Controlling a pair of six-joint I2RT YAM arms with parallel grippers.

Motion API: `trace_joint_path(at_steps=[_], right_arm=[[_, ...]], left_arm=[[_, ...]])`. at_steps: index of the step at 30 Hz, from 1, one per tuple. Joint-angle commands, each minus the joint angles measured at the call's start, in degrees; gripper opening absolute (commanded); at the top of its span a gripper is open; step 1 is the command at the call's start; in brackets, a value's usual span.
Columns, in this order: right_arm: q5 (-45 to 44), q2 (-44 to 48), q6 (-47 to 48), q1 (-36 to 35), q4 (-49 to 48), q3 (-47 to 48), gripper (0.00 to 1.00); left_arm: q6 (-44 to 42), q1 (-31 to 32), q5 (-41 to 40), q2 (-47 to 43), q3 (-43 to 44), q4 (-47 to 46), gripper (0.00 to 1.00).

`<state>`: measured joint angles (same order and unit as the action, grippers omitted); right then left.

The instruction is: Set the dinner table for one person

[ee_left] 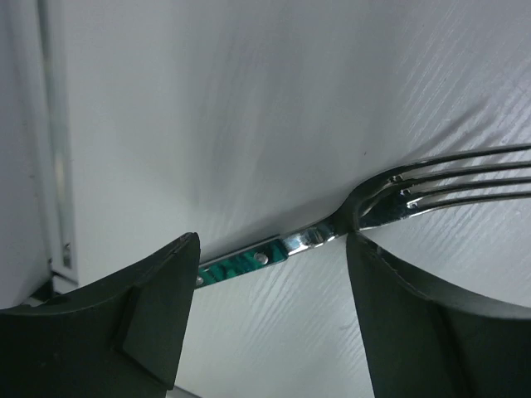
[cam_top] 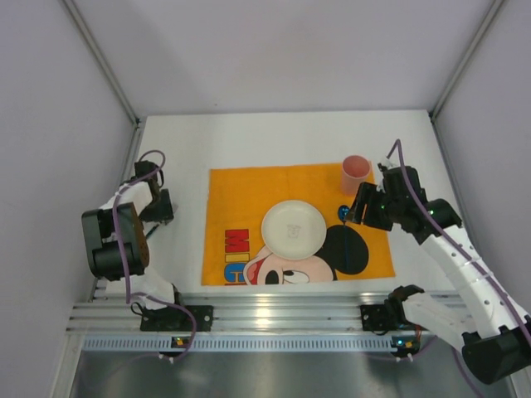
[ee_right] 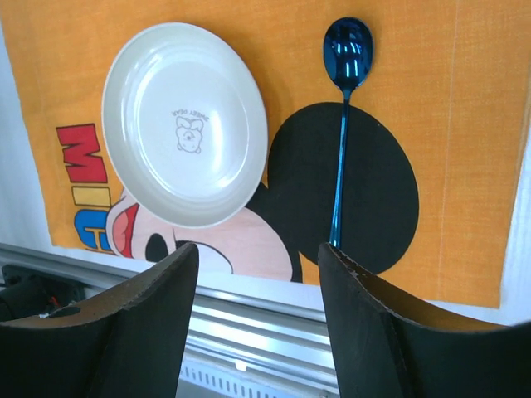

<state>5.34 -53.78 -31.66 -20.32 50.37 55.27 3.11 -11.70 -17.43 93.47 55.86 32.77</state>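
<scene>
On the white dinner table (cam_top: 249,141) lies an orange Mickey Mouse mat (cam_top: 241,186) with a white plate (cam_top: 293,229) at its middle. Right of the plate, a blue spoon (ee_right: 344,124) rests flat on the mat. My right gripper (ee_right: 259,249) hovers open above the spoon's handle end, holding nothing. A pink cup (cam_top: 355,172) stands upright at the mat's far right corner. At the table's left, my left gripper (ee_left: 272,246) is open low over a fork (ee_left: 332,232) with a green handle. The fork lies on the bare table, running from one fingertip to the other.
A ridged silver rail (cam_top: 274,319) runs along the near edge of the table, with both arm bases on it. Grey walls close in the left, right and far sides. A metal edge strip (ee_left: 54,166) runs close to the fork on the left.
</scene>
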Motion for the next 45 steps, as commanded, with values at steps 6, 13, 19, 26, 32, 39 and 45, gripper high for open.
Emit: trace_joint_path(at_steps=[6, 13, 19, 26, 32, 39, 45], right_arm=[[-1.7, -4.8, 5.9, 1.5, 6.4, 7.9, 0.60], [-1.3, -8.1, 6.5, 1.7, 6.4, 10.8, 0.60], [-1.7, -8.5, 5.9, 2.2, 5.9, 11.4, 0.60], [-1.7, -7.1, 4.7, 2.3, 4.1, 9.9, 0.60], [-1.7, -6.3, 4.1, 2.2, 2.6, 9.2, 0.60], [-0.2, -4.3, 4.1, 2.3, 1.7, 7.6, 0.59], [0.7, -1.2, 4.4, 2.3, 1.7, 4.3, 0.59]], left_arm=[[-2.0, -3.6, 13.0, 11.1, 1.8, -5.0, 0.66], [-1.9, -3.7, 13.6, 17.2, 5.0, -3.0, 0.36], [-0.3, -3.6, 14.0, 20.5, 9.1, -1.0, 0.07], [3.4, -1.2, 10.8, 15.9, 18.4, 3.3, 0.00], [10.6, 4.0, 16.3, 11.7, 29.4, 9.8, 0.00], [16.7, 19.3, 15.5, 7.7, 32.7, 17.3, 0.00], [23.9, 27.1, 21.0, 0.2, 27.1, 17.5, 0.00]])
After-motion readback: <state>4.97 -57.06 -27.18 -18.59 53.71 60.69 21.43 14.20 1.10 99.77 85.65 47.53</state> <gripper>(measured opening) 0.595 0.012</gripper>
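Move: The fork lies almost under the open left fingers, its middle some 2 cm ahead and 3 cm below, with the tines pointing forward and to the right. The placemat's middle is about 44 cm to the left hand's right and 3 cm farther out. The plate on it is roughly 43 cm right and level with the hand. From the right hand the fork is some 62 cm to the left, level fore and aft, and 17 cm lower. The left hand slides forward about 5 cm and sinks 2 cm to the table as its fingers close from wide open, pinching the fork near its neck, then creeps a little farther forward with it. It lifts some 12 cm and swings about 22 cm right to the placemat's left part, reaching forward on the way and easing back at the end, turning some 15 degrees clockwise; late in the fast swing the fingers shut fully and the fork leaves them. ##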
